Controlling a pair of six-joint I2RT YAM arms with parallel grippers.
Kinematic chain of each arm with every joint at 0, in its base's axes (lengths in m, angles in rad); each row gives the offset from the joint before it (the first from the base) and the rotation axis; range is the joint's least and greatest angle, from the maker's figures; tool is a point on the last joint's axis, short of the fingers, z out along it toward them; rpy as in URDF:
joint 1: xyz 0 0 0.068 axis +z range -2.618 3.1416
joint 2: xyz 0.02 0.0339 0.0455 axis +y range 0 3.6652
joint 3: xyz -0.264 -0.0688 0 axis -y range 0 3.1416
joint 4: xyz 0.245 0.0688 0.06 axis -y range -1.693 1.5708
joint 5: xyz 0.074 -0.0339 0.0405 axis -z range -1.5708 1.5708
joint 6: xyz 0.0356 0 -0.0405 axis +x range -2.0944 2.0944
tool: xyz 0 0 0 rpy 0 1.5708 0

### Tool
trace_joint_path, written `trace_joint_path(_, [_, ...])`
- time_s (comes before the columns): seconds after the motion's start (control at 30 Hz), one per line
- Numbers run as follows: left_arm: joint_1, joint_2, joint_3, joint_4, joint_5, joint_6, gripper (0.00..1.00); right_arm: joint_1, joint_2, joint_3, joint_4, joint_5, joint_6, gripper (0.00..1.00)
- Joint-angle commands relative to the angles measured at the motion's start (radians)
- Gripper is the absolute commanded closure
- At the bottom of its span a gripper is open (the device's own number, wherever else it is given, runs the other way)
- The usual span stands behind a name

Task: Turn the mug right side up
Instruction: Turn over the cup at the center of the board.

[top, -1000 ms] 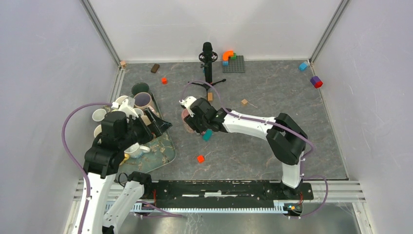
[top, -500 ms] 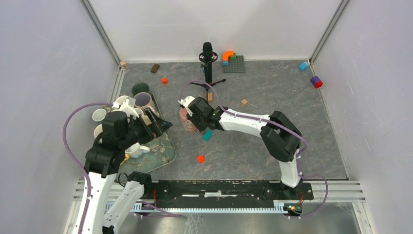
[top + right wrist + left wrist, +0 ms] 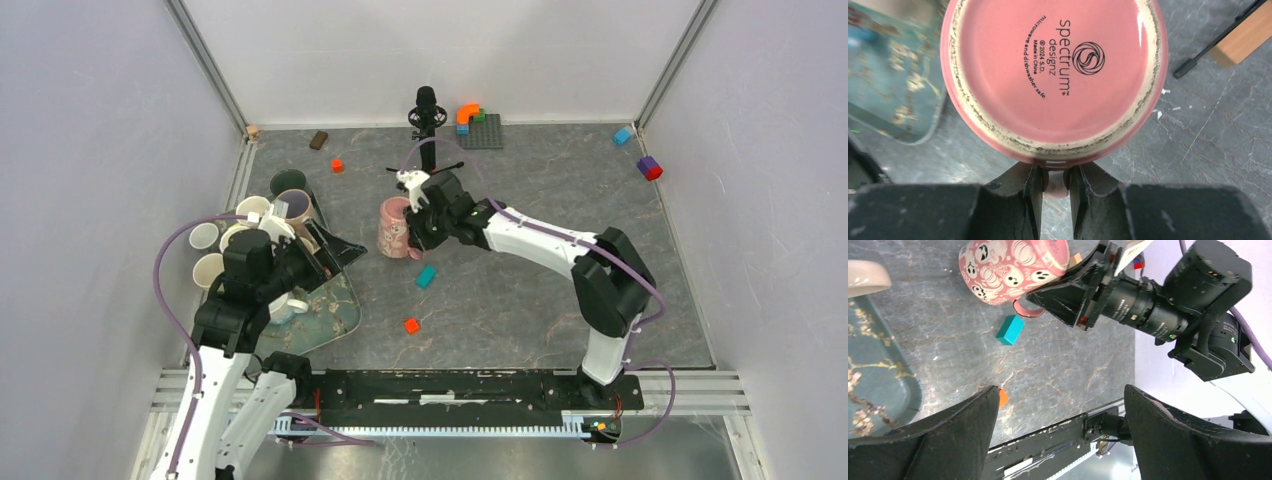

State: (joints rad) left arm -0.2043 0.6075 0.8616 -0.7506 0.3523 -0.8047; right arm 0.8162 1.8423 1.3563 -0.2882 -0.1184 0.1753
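Observation:
The pink mug [image 3: 395,227] with ghost faces hangs bottom-up and somewhat tilted just right of the tray. Its stamped bottom [image 3: 1053,75] faces the right wrist camera. My right gripper [image 3: 420,236] is shut on the mug's handle [image 3: 1054,189], one finger on each side of the loop. From the left wrist view the mug [image 3: 1013,265] shows with its rim pointing left and its handle underneath, in the black fingers. My left gripper [image 3: 335,255] hovers over the tray's right edge, jaws wide open [image 3: 1060,395] and holding nothing.
A patterned tray [image 3: 335,310] at the left holds several cups [image 3: 205,236]. A teal block [image 3: 426,276] and an orange block [image 3: 411,325] lie near the mug. A microphone stand [image 3: 427,115] and a grey baseplate [image 3: 480,130] are at the back. A wooden block [image 3: 1245,37] lies close by.
My right gripper closed on the mug's handle and carried it up and to the right, tilting it a little, still mostly bottom-up. The left arm shifted slightly right.

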Motion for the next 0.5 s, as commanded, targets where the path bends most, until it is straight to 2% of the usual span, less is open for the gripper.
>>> trace_joint_path(0.0, [0.004,-0.01,-0.029,0.173,0.075,-0.092,0.0,-0.054,-0.152,0.002,0.271,-0.203,0.118,1.0])
trace_joint_path(0.23, [0.003,0.001,-0.139,0.387,0.137,-0.206,0.0,-0.124,-0.219,-0.044,0.514,-0.375,0.369,1.0])
trace_joint_path(0.47, [-0.005,0.043,-0.196,0.612,0.147,-0.268,0.0,-0.155,-0.262,-0.071,0.75,-0.44,0.62,1.0])
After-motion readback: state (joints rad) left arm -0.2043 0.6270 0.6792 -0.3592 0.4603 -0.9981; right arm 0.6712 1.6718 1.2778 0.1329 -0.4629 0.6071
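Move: At the right fingers, already off the table by its handle, the mug hangs mouth down and to the left, its middle about 4 cm ahead, 3 cm left and 1 cm higher. Some 10 cm below that hand lie the teal block, 1 cm back and 3 cm right, the orange cube, 11 cm back and level sideways, and the black stand's feet, 19 cm ahead and 3 cm right. From the left hand, the mug is roughly 14 cm ahead, 9 cm right and 14 cm lower. Lifting the mug fast, the right hand climbs about 14 cm almost straight above the table and rolls so its left side rises nearly 40 degrees, bringing the fingers from slanting down to almost level, pointing left; they keep pinching the handle. The left hand, fingers wide open, eases some 4 cm forward and right towards the mug, its left side dipping a little. ##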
